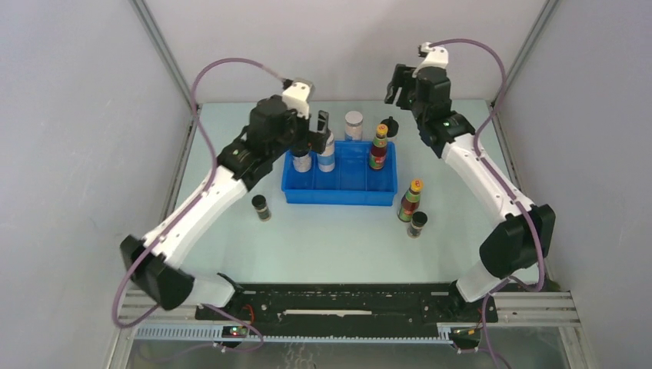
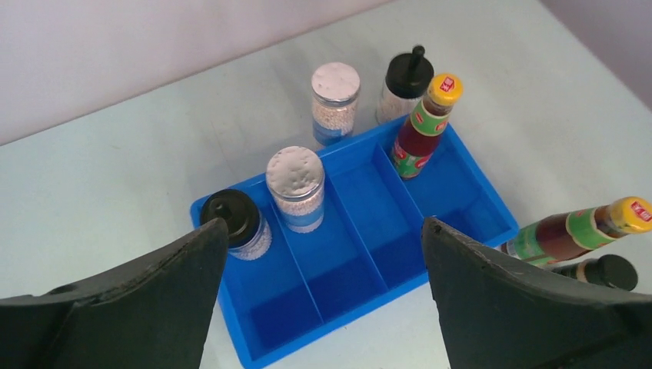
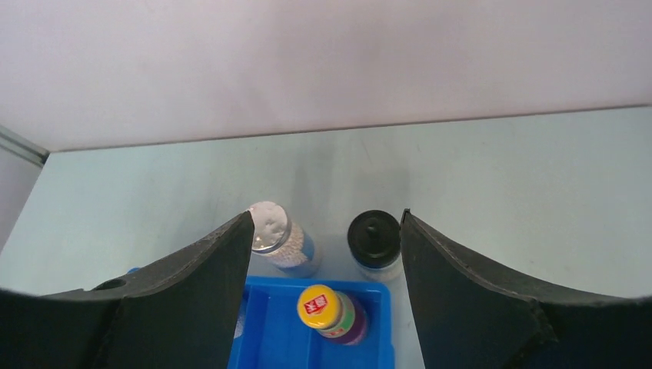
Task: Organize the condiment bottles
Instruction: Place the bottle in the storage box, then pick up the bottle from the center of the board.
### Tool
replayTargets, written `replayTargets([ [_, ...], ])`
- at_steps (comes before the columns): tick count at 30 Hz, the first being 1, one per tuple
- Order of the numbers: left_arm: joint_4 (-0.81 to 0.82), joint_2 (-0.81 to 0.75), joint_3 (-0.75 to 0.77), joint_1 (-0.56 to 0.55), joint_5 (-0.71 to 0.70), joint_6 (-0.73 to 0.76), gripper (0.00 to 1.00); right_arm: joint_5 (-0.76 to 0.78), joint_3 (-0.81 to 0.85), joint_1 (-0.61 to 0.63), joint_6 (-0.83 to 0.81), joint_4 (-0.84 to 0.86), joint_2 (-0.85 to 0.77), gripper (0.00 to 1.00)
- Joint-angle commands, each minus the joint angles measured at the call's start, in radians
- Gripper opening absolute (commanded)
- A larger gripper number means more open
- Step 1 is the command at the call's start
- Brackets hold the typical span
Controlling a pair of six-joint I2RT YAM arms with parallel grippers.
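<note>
In the blue tray (image 1: 342,198) stand a black knob-capped bottle (image 2: 234,219), a clear white-lidded bottle (image 2: 296,184) and a slim orange-capped bottle (image 2: 423,127), each in its own compartment. My left gripper (image 2: 324,223) hovers open above the tray's left half, holding nothing. Behind the tray stand a second clear bottle (image 3: 277,234) and a second knob-capped bottle (image 3: 374,238). My right gripper (image 3: 325,215) is open and empty, high above these two. On the table are a short dark bottle (image 1: 261,207), another orange-capped bottle (image 1: 410,200) and a second short dark one (image 1: 418,224).
The tray's third compartment (image 2: 369,207) holds nothing. Grey walls close in the table on the left, back and right. The arms' bases sit at the near edge.
</note>
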Motion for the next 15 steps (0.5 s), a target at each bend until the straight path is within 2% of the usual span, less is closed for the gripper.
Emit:
replayTargets([
  [1,-0.056,0.138,0.160,0.015,0.102,0.045,1.00,-0.017,-0.025,-0.051,0.085,-0.054,-0.077,0.79],
  [7,-0.020,0.320,0.277,0.049,0.244,0.011,1.00,-0.051,-0.102,-0.090,0.116,-0.019,-0.137,0.79],
  [15,0.007,0.469,0.386,0.054,0.254,0.015,1.00,-0.073,-0.138,-0.107,0.115,0.002,-0.154,0.79],
])
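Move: The white-lid jar still standing behind the box lies about 21 cm ahead of the left hand, 13 cm to its right and some 20 cm below. The white-lid jar already in the box is about 11 cm ahead and 3 cm right; the black-lid jar stands 13 cm to the right of the aimed-at jar and level with it. From the right hand, that aimed-at jar lies about 11 cm ahead, 10 cm left and 20 cm below, with the bottle it has set in the box 1 cm ahead, 3 cm left. With its fingers kept wide open and empty, the left hand swings in over the box towards the white-lid jar behind it, going about 7 cm each forward, right and down and slowing at the end, while the wrist tips down and turns clockwise by some 10 degrees each. The right hand, already clear of the bottle and still open, makes room by shifting about 4.5 cm to the right and a little back, and after a slight rise sinks a couple of centimetres as it slows. ##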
